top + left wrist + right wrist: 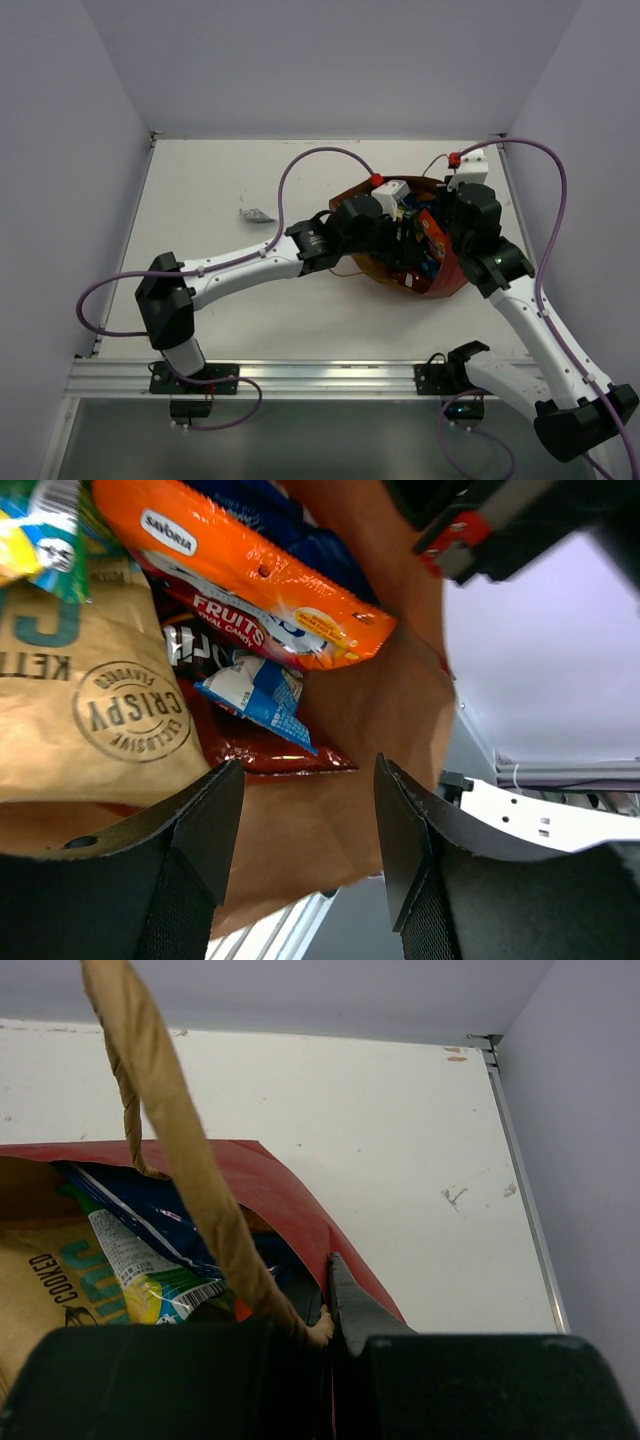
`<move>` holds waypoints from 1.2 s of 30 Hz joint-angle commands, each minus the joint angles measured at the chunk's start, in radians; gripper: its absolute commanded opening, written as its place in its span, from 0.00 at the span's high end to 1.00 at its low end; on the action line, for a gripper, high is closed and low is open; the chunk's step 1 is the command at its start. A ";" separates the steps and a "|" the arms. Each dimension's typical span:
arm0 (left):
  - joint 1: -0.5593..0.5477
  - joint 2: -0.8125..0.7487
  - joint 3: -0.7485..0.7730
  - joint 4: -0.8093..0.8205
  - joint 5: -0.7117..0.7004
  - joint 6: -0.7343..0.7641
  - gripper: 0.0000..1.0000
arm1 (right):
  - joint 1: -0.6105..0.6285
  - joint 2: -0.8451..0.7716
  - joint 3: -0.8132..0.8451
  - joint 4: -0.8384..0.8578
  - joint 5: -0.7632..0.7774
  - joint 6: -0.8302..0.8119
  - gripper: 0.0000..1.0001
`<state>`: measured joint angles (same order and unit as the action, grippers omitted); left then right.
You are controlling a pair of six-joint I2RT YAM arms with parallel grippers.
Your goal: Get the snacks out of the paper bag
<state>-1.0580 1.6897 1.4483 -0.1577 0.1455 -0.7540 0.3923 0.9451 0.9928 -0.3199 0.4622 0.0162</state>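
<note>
The paper bag (372, 266), red outside and brown inside, stands open-topped at the table's right. My left gripper (308, 772) is open and empty inside it, above the brown inner wall (330, 820); it also shows in the top view (392, 226). Ahead of it lie snacks: an orange packet (250, 570), a tan bag (90, 710), a small blue pack (255, 690) and a red bag (270, 752). My right gripper (333, 1295) is shut on the bag's red rim (280, 1195), next to a loop handle (170, 1130). A blue packet (150, 1210) shows inside.
A small grey scrap (257, 214) lies on the white table (200, 180) left of the bag. Lilac walls close the back and sides. A metal rail (300, 375) runs along the near edge.
</note>
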 commanded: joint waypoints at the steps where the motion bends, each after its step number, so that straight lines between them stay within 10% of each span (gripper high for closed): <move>1: -0.020 0.046 0.073 -0.020 0.005 -0.053 0.40 | 0.000 -0.017 0.035 0.127 0.018 0.021 1.00; 15: -0.030 0.195 0.138 -0.026 -0.030 -0.090 0.46 | 0.000 -0.031 -0.002 0.127 0.004 0.060 1.00; 21: -0.020 0.208 0.155 -0.046 -0.066 -0.085 0.91 | 0.000 -0.039 -0.017 0.125 0.004 0.065 1.00; 36: 0.136 -0.324 0.097 -0.287 -0.141 0.077 1.00 | 0.000 -0.106 -0.049 0.101 0.056 0.045 1.00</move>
<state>-1.0016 1.5314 1.5620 -0.3946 0.0498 -0.7387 0.3927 0.8726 0.9329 -0.2909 0.4702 0.0525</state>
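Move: The blue-and-white packet lies in the open bag about 6 cm to the right of the left hand, 1 cm ahead and 7 cm below it. From that hand, the gold pouch is about 6 cm ahead and 3 cm left, the orange bag 5 cm ahead and 8 cm right, and the dark red bag 1 cm back and 3 cm right, all some 7 to 9 cm down. From the right hand, the packet is about 10 cm back, 4 cm left and 11 cm below. The left hand, already inside the bag's mouth with half-open fingers slanting down to the right, sinks about 6 cm and edges some 4 cm rightward, then shuts its fingers completely and pinches the near corner of the blue-and-white packet. It then pulls the packet up nearly 14 cm, swinging left past the gold pouch towards the bag's left rim with increasing speed, while the right hand keeps its grip on the bag's right rim and eases back only about a centimetre. ##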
